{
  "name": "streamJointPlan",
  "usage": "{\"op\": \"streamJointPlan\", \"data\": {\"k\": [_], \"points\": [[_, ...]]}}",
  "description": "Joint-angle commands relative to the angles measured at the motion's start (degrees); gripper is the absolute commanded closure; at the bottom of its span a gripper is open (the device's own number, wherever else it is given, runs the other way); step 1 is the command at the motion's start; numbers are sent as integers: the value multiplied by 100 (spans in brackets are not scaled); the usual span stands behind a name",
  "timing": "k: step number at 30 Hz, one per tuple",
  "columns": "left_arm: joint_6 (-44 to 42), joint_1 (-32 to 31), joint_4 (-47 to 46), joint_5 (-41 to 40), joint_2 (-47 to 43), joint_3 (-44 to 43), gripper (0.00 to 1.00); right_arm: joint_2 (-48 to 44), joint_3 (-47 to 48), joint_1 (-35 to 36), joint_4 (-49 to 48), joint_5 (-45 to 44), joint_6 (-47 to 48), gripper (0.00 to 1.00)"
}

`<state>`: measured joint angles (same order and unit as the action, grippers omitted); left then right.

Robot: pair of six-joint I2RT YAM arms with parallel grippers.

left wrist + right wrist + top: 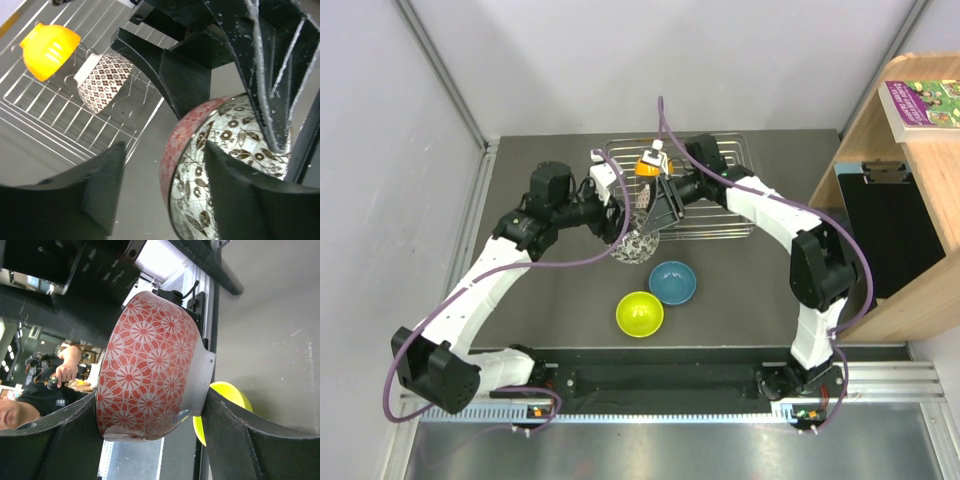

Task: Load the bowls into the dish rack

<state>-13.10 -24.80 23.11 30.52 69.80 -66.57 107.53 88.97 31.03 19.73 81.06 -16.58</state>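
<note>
My right gripper is shut on the pinkish bowl, one finger on its rim and the other on its base. It holds the bowl on edge above the table, just in front of the dish rack. My left gripper is open and straddles that bowl's rim, one finger inside against the pale patterned face, the other clear of the outside. The orange bowl and the mosaic bowl stand in the rack. The blue bowl and the lime green bowl sit upright on the table.
A wooden shelf with a book on top stands at the right, with a black board leaning beside it. A metal rail runs along the near table edge between the arm bases.
</note>
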Motion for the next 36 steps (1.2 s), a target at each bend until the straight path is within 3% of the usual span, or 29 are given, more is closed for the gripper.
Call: {"op": "streamJointPlan", "data": {"k": [1,4,9,14,19,26,32,36], "points": [[18,27,-290,182,-168,-41,21,-179,191,-26,-224,34,172,100],[45,115,-360,50,-274,73,17,-241,130,-79,-241,-151,181,100],[228,649,-351,365,-406,-14,1,-381,68,-176,-224,-739,208,100],[387,1353,-360,849,-485,-50,1,-539,156,-386,-57,-1608,374,100],[397,2057,-124,1324,-371,38,1,-557,682,-659,820,-2505,989,100],[71,2128,176,1184,-599,661,1,-820,1070,-905,1332,-4472,1911,100],[-61,2137,228,1140,-1003,1285,1,-988,1140,-923,1209,-6432,2351,100],[-113,2137,202,1088,-1197,1514,1,-927,1210,-923,1200,-7278,2598,100]]}}
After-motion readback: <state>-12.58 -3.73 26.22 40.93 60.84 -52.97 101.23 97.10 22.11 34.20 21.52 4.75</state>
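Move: The right hand, already gripping the red flowered bowl, is bound for the empty rack slots about 27 cm ahead, 12 cm to its right and 19 cm below. In the rack, the orange bowl stands some 29 cm ahead and 2 cm right, the checked bowl 19 cm ahead and 2 cm right, both about 19 cm below. From the left hand, whose fingers are part open, those slots lie some 22 cm ahead, 17 cm right and 20 cm below. The right hand keeps its grip on the flowered bowl and carries it forward about 17 cm, bending increasingly to the right (some 12 cm in all) towards the empty slots beside the orange bowl, while the wrist swings clockwise and tips the fingers from nearly level to pointing forward-left and down. The left fingers open the rest of the way to leave the bowl to the right hand, and that hand draws off about 10 cm to its left, first rising slightly forward, then coming back and sinking to roughly 5 cm below its starting height, yawing a little counter-clockwise. ##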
